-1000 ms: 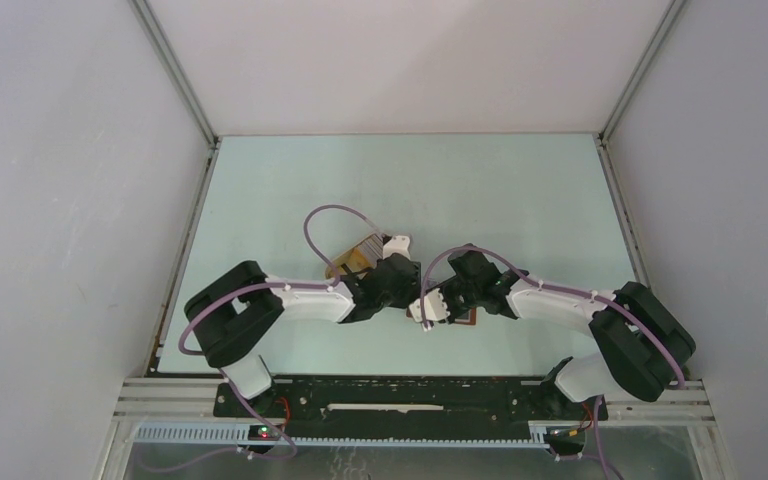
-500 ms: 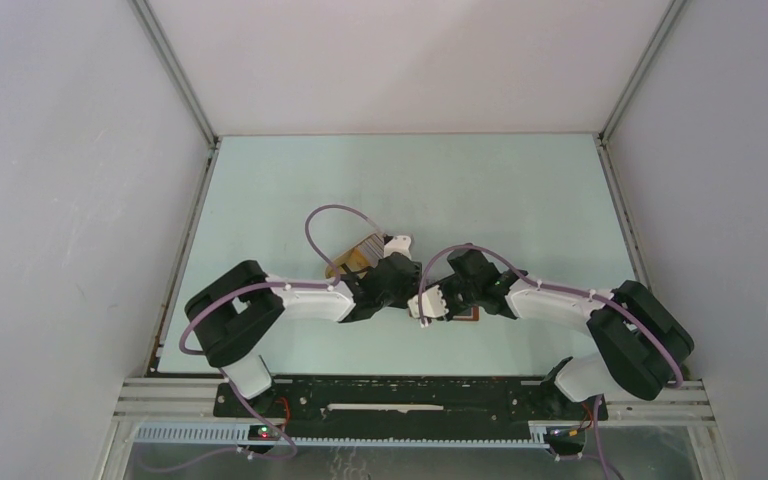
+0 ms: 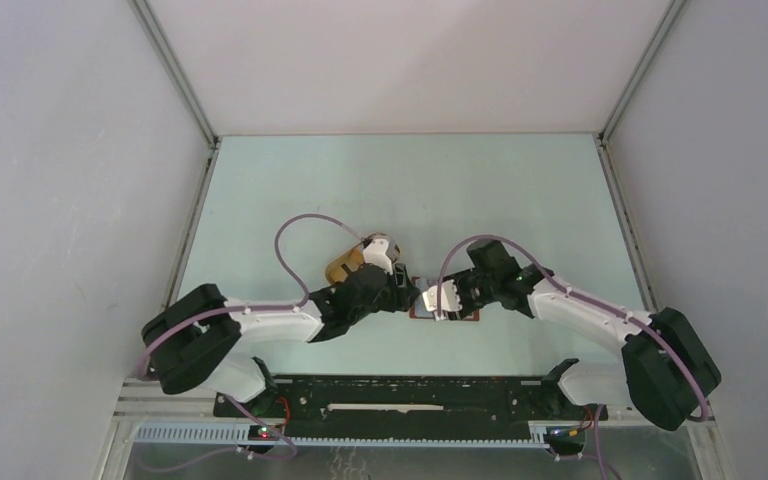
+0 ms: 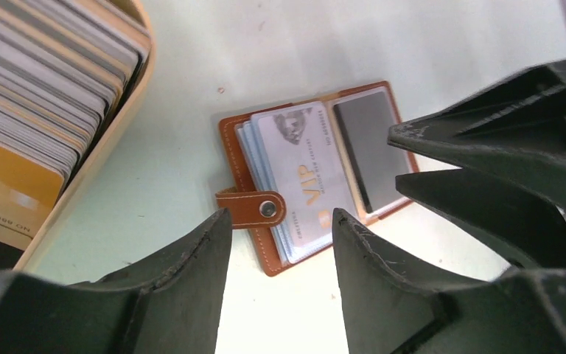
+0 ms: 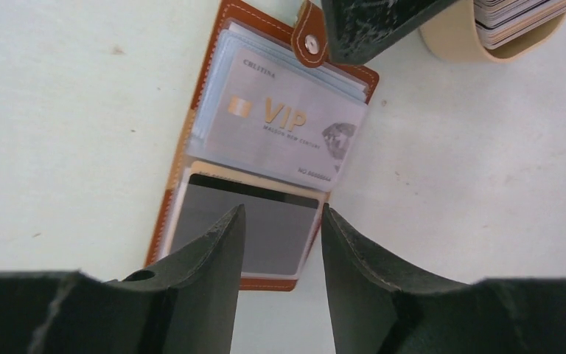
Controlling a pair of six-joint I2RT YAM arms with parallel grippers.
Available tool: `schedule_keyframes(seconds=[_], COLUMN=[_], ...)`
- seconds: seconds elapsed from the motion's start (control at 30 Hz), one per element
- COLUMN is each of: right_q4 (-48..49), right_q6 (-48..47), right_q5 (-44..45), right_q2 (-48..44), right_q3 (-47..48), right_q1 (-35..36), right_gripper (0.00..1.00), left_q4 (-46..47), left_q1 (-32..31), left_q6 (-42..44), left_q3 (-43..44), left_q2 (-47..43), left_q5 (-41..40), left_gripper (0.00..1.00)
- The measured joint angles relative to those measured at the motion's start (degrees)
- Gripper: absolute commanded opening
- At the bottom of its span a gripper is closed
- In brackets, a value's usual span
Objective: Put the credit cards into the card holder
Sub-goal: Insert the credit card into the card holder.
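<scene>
The card holder [image 4: 247, 155] lies open and flat on the table, its strap tab [image 4: 254, 209] folded over the left side. A silver VIP card [image 4: 302, 173] sits on its bluish pockets and a dark card [image 4: 368, 147] fills the right pocket. More credit cards [image 4: 37, 103] stand edge-on in the tan tray. My left gripper [image 4: 280, 225] is open just above the strap side, holding nothing. My right gripper [image 5: 282, 214] is open over the dark card [image 5: 250, 221], also empty. From above, both grippers [image 3: 407, 297] [image 3: 430, 303] meet over the holder [image 3: 465, 316].
The tan oval tray [image 3: 345, 265] of cards stands just left of and behind the holder; its rim [image 5: 457, 37] shows at the right wrist view's top right. White enclosure walls ring the pale green table [image 3: 520, 200].
My left arm has risen a little, its gripper staying near the holder. The right gripper's jaws have widened and it has shifted slightly back and right over the holder.
</scene>
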Motion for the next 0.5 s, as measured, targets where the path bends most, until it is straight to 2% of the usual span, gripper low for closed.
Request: schedule_keyframes(seconds=[0.13, 0.2, 0.27, 0.33, 0.5], right_q4=[-6.32, -8.28, -9.81, -10.64, -13.62], right_q6=[5.05, 8.68, 12.44, 16.26, 26.08], right_q5=[-4.00, -5.81, -7.96, -10.95, -16.61], right_q2=[-0.15, -0.15, -0.48, -1.05, 0.87], right_q3=[3.76, 6.29, 8.50, 9.88, 13.68], right_q1=[-1.86, -2.36, -2.89, -3.74, -7.74], right_gripper=[0.50, 0.50, 0.50, 0.49, 0.44], left_q4=[4.17, 5.92, 8.02, 10.21, 15.78], left_q1=[-0.37, -0.42, -0.42, -0.39, 1.49], left_q6=[2.14, 3.65, 5.53, 7.02, 8.00], left_q3=[-3.43, -4.68, -5.55, -6.49, -8.92], left_q2=[-4.70, -7.50, -10.27, -12.68, -15.47], left_q5=[1.22, 1.75, 2.49, 2.86, 6.34], left_gripper=[0.59, 0.64, 0.75, 0.98, 1.00])
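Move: The card holder lies flat and open beneath both hands, about 5 cm down. Its middle is roughly 7 cm to the right of the left hand and level with it, and about 3 cm left and 1 cm back of the right hand. Counted from the left hand, the strap is about 1 cm right and level, the VIP card already in its pocket 4 cm right and level, and the card box some 10 cm left and 6 cm ahead. Upwards, both hands back away from the card holder, holding nothing. The left climbs about 9 cm almost straight, its fingertips tilting up by some 15 to 20 degrees while its half-open fingers spread fully; the right rises about 6 cm, its wrist rolling some 30 degrees, its fingers staying about half open. ##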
